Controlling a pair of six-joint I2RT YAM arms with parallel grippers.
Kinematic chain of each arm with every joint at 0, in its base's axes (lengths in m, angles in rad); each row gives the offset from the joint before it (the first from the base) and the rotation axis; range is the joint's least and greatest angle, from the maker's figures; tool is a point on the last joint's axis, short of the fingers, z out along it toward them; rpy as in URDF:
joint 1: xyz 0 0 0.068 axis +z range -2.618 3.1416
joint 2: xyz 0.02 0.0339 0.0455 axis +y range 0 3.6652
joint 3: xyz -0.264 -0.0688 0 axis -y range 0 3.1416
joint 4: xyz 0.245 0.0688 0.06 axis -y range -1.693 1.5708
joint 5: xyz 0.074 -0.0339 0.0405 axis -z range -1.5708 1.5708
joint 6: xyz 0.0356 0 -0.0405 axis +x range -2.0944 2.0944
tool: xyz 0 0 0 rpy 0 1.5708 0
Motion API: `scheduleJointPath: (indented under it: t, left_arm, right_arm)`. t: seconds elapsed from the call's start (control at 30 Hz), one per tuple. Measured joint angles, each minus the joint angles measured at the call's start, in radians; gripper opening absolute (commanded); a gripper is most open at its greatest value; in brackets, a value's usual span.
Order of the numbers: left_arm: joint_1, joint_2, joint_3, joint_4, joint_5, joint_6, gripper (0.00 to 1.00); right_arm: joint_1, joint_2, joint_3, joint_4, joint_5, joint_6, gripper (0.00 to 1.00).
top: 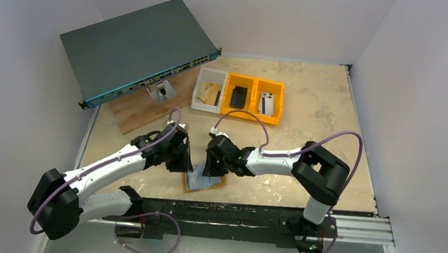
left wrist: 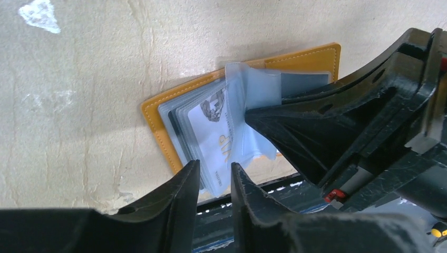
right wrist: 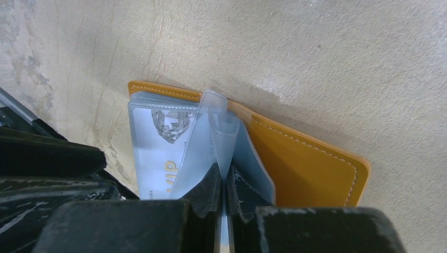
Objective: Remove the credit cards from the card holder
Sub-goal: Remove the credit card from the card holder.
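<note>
The card holder (top: 205, 182) lies open near the table's front edge, its tan-orange leather (left wrist: 158, 118) (right wrist: 300, 163) facing up and a stack of clear sleeves fanned over it. A pale credit card (left wrist: 211, 126) (right wrist: 158, 142) with a diamond picture and "VIP" sits in the top sleeves. My right gripper (top: 212, 165) (right wrist: 223, 171) is shut on one clear sleeve (right wrist: 219, 121) and holds it up. My left gripper (top: 186, 160) (left wrist: 215, 164) stands at the card's near corner, its jaws a narrow gap apart still above the card with nothing between them.
At the back left, a grey network switch (top: 137, 47) rests on a wooden board (top: 144, 111). Behind the arms stand a white bin (top: 209, 89) and two orange bins (top: 253, 98). The black rail (top: 233, 212) at the table's front edge runs just under the card holder.
</note>
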Motion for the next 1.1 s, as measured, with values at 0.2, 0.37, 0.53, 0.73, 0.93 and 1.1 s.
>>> scheduleJointPath:
  t: [0.2,0.37,0.53,0.73,0.93,1.1]
  left_arm:
    - [0.0,0.06,-0.003,0.046,0.028,-0.002,0.1]
    - [0.0,0.121,-0.003,0.083,0.046,-0.003,0.05]
    - [0.0,0.164,-0.016,0.116,0.055,-0.013,0.0]
    - [0.0,0.184,-0.055,0.154,0.061,-0.045,0.0]
    - [0.0,0.218,-0.056,0.212,0.087,-0.053,0.0]
    - [0.0,0.227,-0.056,0.233,0.102,-0.052,0.0]
  right_arm:
    - [-0.022,-0.006,-0.046,0.077,-0.051,0.016,0.0]
    - [-0.028,-0.006,-0.072,0.132,-0.072,0.027,0.0]
    - [-0.047,-0.009,-0.115,0.206,-0.109,0.045,0.0]
    - [-0.076,-0.013,-0.196,0.346,-0.168,0.085,0.0]
    - [-0.097,-0.009,-0.253,0.456,-0.219,0.115,0.01]
    - [-0.103,-0.006,-0.271,0.498,-0.237,0.127,0.14]
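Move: The right fingers already pinch the clear sleeve flap in their tips. From the left hand, that flap lies some 5 cm to the right, 1 cm ahead and 5 cm below; the VIP card is about 3 cm right, 1 cm back and 5 cm below, and the open card holder's middle roughly 6 cm right, 1 cm back and 6 cm down. For the right hand the VIP card lies some 2 cm left and 2 cm back, about 1 cm lower. The left hand sinks about 4.5 cm towards the card sleeves while its part-open fingers shut completely on nothing, then, low down, slides a further centimetre or so to the right, bringing the closed tips onto the sleeve over the VIP card, right beside the pinched flap. The right hand keeps its pinch on the flap nearly in place and tilts by almost 20 degrees, so that its fingers point flatter to the left. ##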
